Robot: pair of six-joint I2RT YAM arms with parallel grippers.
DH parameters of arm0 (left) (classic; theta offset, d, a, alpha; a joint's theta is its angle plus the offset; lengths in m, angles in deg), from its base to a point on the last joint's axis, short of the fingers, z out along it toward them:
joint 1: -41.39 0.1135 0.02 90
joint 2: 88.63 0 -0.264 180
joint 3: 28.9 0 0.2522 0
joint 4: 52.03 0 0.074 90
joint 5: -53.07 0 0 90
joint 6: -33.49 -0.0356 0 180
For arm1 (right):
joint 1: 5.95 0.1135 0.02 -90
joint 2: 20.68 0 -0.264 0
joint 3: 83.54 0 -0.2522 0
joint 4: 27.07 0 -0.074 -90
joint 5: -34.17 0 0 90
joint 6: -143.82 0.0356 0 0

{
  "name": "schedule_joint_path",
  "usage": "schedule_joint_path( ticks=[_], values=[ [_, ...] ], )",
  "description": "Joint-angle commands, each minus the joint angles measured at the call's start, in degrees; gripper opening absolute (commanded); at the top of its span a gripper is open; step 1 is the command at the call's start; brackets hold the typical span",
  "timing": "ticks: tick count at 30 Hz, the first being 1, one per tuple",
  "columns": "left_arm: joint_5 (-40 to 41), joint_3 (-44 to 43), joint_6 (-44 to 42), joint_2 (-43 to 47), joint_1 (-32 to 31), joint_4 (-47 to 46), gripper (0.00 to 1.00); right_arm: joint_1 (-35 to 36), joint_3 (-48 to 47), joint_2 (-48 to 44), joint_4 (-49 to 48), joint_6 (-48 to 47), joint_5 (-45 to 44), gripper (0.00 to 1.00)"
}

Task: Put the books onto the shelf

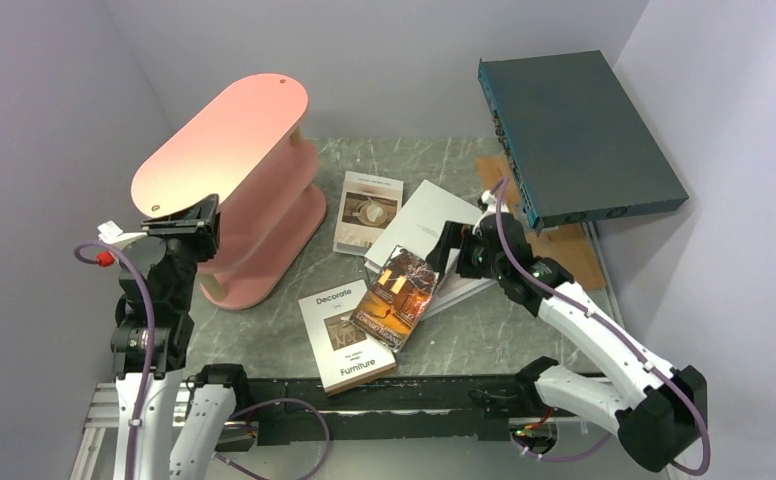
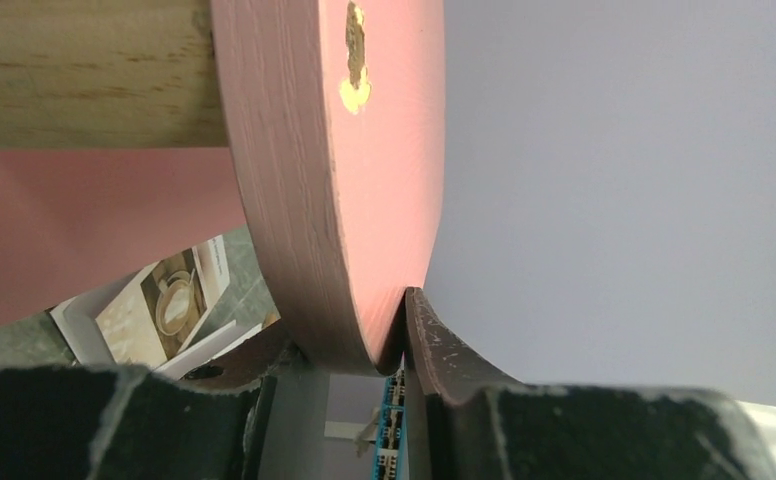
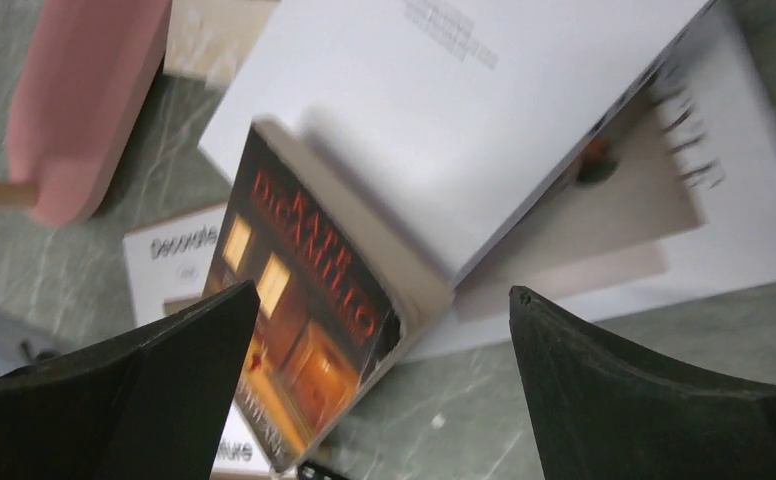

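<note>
The salmon-pink shelf (image 1: 224, 145) stands at the left of the table. My left gripper (image 1: 186, 222) is shut on the near end of its top tier (image 2: 364, 180), one finger above the board and one below. Several books lie flat on the table: "Decorate Furniture" (image 1: 344, 335), the glossy orange-brown one (image 1: 396, 295) lying partly over it, one with a coffee photo (image 1: 368, 210), and a large white one (image 1: 434, 230). My right gripper (image 1: 442, 255) hovers open over the orange-brown book (image 3: 304, 330), whose corner lies between the fingers where it meets the white book (image 3: 444, 110).
A large dark teal flat box (image 1: 579, 135) leans at the back right over a brown board (image 1: 564, 245). Grey walls close in on both sides. A light wooden post (image 2: 84, 75) joins the shelf tiers just beside my left gripper.
</note>
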Motion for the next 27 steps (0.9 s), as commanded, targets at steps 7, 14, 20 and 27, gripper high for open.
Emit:
schedule_joint_path(
  ticks=[7, 14, 20, 27],
  values=[
    [-0.29, -0.95, -14.66, -0.08, 3.52, 5.8, 0.66, 0.58, 15.44, -6.85, -13.32, 18.59, 15.13, 1.0],
    [-12.33, 0.15, -16.04, -1.73, 3.44, -1.99, 0.99, 0.52, 12.63, -6.35, -11.44, 15.8, 12.96, 1.0],
    [-10.73, 4.64, -9.24, -2.22, -3.35, -14.07, 0.99, 0.52, 10.02, -4.74, -10.9, 13.94, 12.11, 1.0],
    [-0.6, 0.65, -6.54, -12.2, -14.99, -20.67, 0.99, 0.56, 9.26, -4.82, -10.97, 14.03, 11.75, 1.0]
  ],
)
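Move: Roughly 8 cm to the right hand's left, about level with it fore and aft and 9 cm below, lies the middle of the orange paperback. The white book's middle is some 13 cm farther out than the paperback and 7 cm to its right; the Decorate book lies 11 cm left of the paperback and 9 cm nearer. The left hand still pinches the shelf top board, whose middle is about 9 cm ahead and 2 cm right, at its height. Letting go of the board's near end, the left fingers spread wide while the hand dips about 2 cm, then swings right some 6 cm and slightly forward, yawing clockwise about 15 degrees. Meanwhile the open right hand draws back and down about 5 cm each and a little left towards the orange paperback, its left side rolling up and fingers tipping down, then rises back about 3 cm. ##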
